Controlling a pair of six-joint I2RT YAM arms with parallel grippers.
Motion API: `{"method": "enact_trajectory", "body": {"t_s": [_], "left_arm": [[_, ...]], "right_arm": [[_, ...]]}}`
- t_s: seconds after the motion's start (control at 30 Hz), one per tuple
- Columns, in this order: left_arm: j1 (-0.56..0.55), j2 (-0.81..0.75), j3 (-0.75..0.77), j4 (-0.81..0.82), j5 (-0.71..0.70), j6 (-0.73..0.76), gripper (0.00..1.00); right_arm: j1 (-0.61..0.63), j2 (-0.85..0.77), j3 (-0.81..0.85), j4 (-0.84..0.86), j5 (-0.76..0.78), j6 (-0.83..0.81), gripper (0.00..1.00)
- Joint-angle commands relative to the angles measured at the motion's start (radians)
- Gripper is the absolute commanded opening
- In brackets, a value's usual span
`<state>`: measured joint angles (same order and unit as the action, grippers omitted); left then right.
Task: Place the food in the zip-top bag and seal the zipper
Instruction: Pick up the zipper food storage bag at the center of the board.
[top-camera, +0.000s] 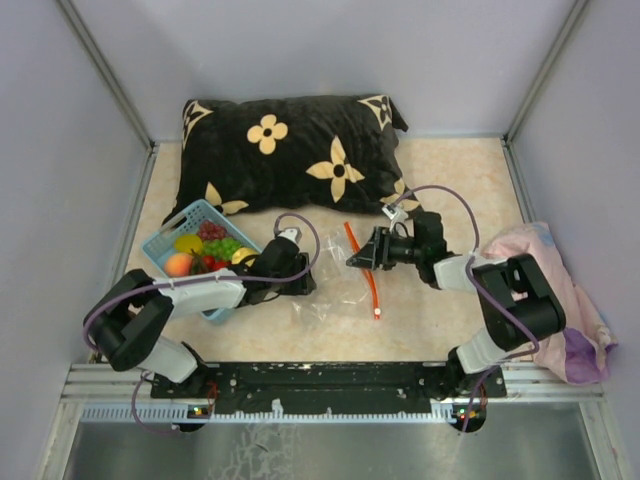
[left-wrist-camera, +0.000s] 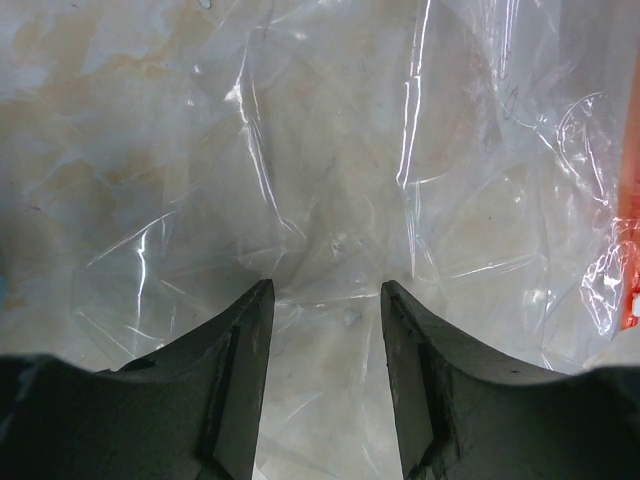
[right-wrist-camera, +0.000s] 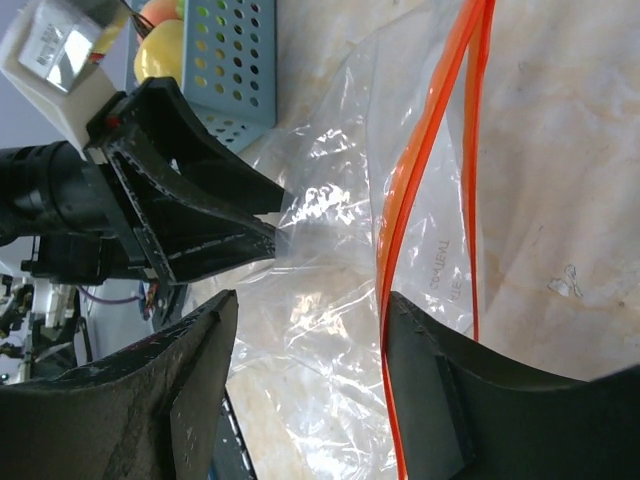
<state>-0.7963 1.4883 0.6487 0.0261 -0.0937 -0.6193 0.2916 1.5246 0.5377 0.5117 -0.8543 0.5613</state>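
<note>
The food lies in the light blue basket (top-camera: 165, 243): green grapes (top-camera: 225, 246), an orange peach (top-camera: 179, 264), red strawberries (top-camera: 212, 264) and a yellow fruit (top-camera: 187, 243). The clear zip-top bag (top-camera: 335, 288) lies flat mid-table. Its red-orange zipper (top-camera: 371, 280) runs along its right edge, and its two strips are parted in the right wrist view (right-wrist-camera: 430, 150). My left gripper (top-camera: 306, 281) is open and empty, low over the bag's left part (left-wrist-camera: 330, 180), its fingertips (left-wrist-camera: 262, 292) on either side of crinkled plastic. My right gripper (top-camera: 356, 261) is open over the bag (right-wrist-camera: 330, 330), one finger beside the zipper.
A black pillow (top-camera: 290, 150) with tan flowers lies along the back. A pink cloth (top-camera: 560, 290) sits at the right wall. The basket (right-wrist-camera: 235, 60) stands just left of my left gripper (right-wrist-camera: 200, 225). Grey walls close in three sides.
</note>
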Motion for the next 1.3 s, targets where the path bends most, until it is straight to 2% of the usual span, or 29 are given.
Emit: {"method": "enact_trajectory", "body": {"t_s": [0.0, 0.23, 0.33, 0.47, 0.5, 0.53, 0.83, 1.03, 1.27], "left_arm": [[0.008, 0.032, 0.009, -0.016, 0.017, 0.020, 0.54], [0.023, 0.038, 0.007, -0.008, 0.034, 0.019, 0.54], [0.029, 0.040, 0.009, -0.006, 0.045, 0.016, 0.54], [0.031, 0.022, 0.022, -0.016, 0.054, 0.010, 0.55], [0.031, 0.013, 0.029, -0.022, 0.057, 0.008, 0.55], [0.031, 0.002, 0.036, -0.028, 0.060, 0.006, 0.56], [0.056, -0.159, 0.195, -0.145, 0.037, -0.021, 0.73], [0.071, -0.244, 0.368, -0.255, 0.014, -0.041, 0.81], [0.072, -0.296, 0.436, -0.221, 0.069, -0.093, 0.90]], "right_arm": [[-0.002, 0.040, -0.007, 0.053, -0.023, -0.020, 0.60], [-0.002, 0.072, -0.040, 0.033, 0.030, -0.080, 0.56], [-0.002, 0.091, -0.035, 0.001, 0.021, -0.122, 0.40], [0.000, 0.049, -0.018, -0.050, 0.018, -0.149, 0.08], [0.005, 0.018, -0.006, -0.094, 0.040, -0.170, 0.02], [0.012, -0.017, 0.015, -0.158, 0.067, -0.202, 0.00], [0.138, -0.257, 0.302, -0.672, 0.433, -0.471, 0.00], [0.251, -0.339, 0.431, -0.798, 0.685, -0.559, 0.00], [0.441, -0.336, 0.549, -0.890, 1.000, -0.665, 0.00]]}}
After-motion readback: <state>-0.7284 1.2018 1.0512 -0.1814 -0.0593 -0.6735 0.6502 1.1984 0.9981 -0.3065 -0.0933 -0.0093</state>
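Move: The zip-top bag's orange zipper has its middle some 6 cm below the right hand, about 2 cm back and 2 cm to the right. The clear bag body spreads about 4 cm to that hand's left and 2 cm back; the blue basket is roughly 31 cm straight left. From the left hand the zipper lies about 11 cm right and 4 cm ahead, just below. Right hand lowers 5 cm, pinches the orange zipper and lifts about 17 cm; left hand rises clear, opening. ##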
